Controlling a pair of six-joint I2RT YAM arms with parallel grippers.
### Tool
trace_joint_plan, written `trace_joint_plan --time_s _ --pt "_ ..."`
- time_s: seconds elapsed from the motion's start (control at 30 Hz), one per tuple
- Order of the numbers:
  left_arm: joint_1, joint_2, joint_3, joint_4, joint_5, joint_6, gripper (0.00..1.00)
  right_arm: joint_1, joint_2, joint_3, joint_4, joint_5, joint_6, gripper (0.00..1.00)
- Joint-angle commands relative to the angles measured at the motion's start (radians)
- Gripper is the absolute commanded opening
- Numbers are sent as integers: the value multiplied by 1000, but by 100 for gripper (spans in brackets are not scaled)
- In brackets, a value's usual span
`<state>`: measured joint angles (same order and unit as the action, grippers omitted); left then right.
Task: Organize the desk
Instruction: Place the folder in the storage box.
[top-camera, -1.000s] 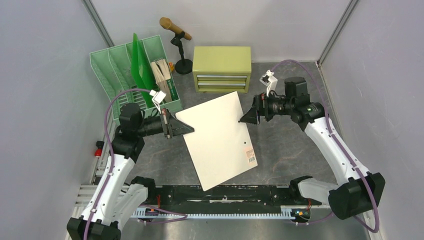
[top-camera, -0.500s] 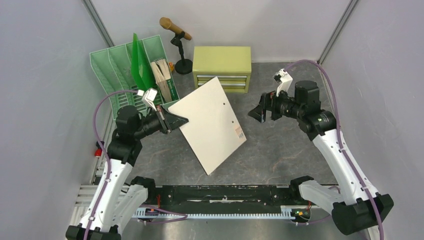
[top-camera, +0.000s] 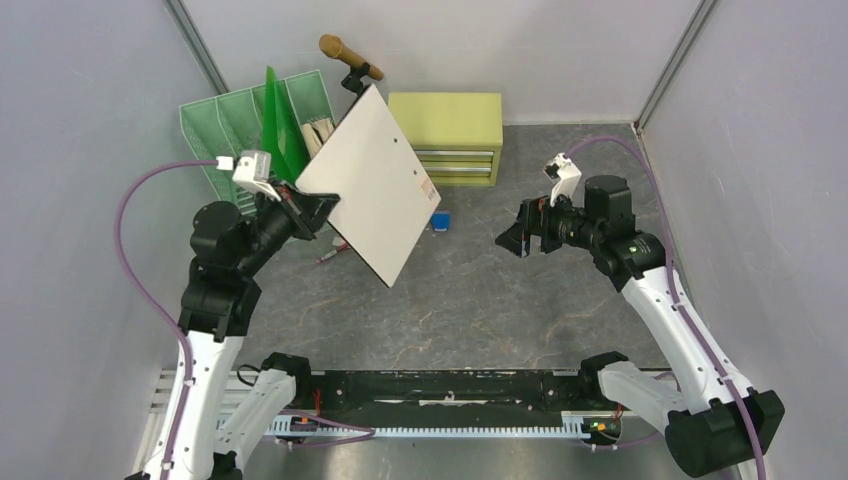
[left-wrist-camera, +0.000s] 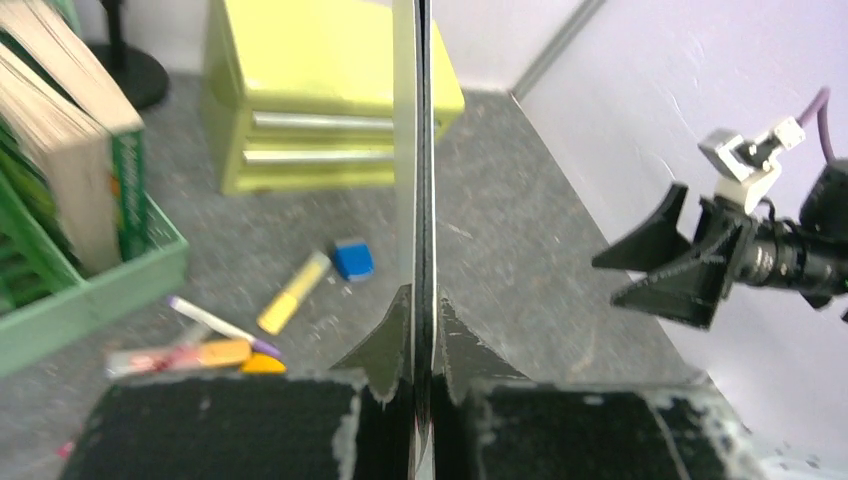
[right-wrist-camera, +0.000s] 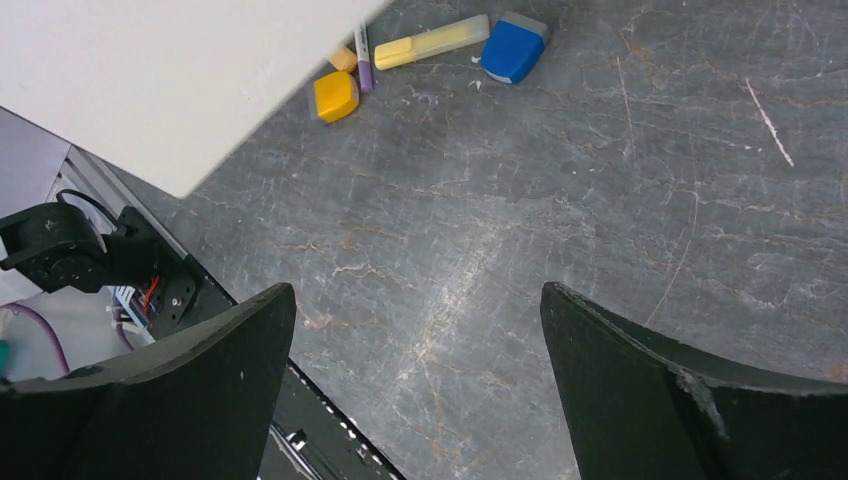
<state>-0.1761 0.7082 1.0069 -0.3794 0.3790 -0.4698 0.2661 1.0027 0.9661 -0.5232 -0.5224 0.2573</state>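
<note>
My left gripper (top-camera: 318, 208) is shut on the edge of a white folder (top-camera: 375, 185) and holds it tilted in the air over the back left of the desk (top-camera: 520, 310). In the left wrist view the folder (left-wrist-camera: 420, 150) runs edge-on up from between the closed jaws of the gripper (left-wrist-camera: 422, 330). My right gripper (top-camera: 512, 240) hangs open and empty over the desk's right half, apart from the folder. Its wrist view shows its wide-spread jaws (right-wrist-camera: 415, 295) above bare desk (right-wrist-camera: 560, 200), with the folder's corner (right-wrist-camera: 150, 70) at upper left.
A blue eraser (top-camera: 440, 222), yellow highlighter (right-wrist-camera: 435, 42), purple-tipped pen (right-wrist-camera: 362, 50) and orange piece (right-wrist-camera: 336, 95) lie below the folder. A green file rack (top-camera: 225, 125) with books (top-camera: 322, 140) stands back left. Beside it are a microphone stand (top-camera: 350, 55) and a yellow-green cabinet (top-camera: 445, 125).
The left gripper has swung the folder up off the desk and back toward the rack, uncovering the small items. The right gripper has moved only slightly to the right, still open.
</note>
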Motion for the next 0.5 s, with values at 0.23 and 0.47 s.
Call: trace_joint_plan --time_s 0.23,0.47 --pt "1 32 276 22 -262 197 2 -2 3 -40 76 -46 14 98" --pt "1 74 377 36 -374 264 2 -2 -4 -79 75 -58 8 98"
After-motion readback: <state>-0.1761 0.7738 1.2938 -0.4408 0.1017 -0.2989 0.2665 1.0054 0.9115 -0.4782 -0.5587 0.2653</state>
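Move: The left hand already holds the white folder by one edge. The storage box's middle lies about 25 cm ahead, 15 cm to its left and 25 cm below. The green folder in the box stands 25 cm ahead and 10 cm left, the books about 23 cm ahead and 1 cm left; the loose markers lie 8 cm ahead and 7 cm right. From the idle right hand the box is about 24 cm ahead and 64 cm left. Keeping its pinch on the folder's edge, the left hand lifts it about 9 cm while carrying it some 5 cm left, across towards the storage box but barely forward. The wrist tips the fingers upward and swings them roughly 15 degrees counter-clockwise, turning the folder from pointing right to more straight ahead. ##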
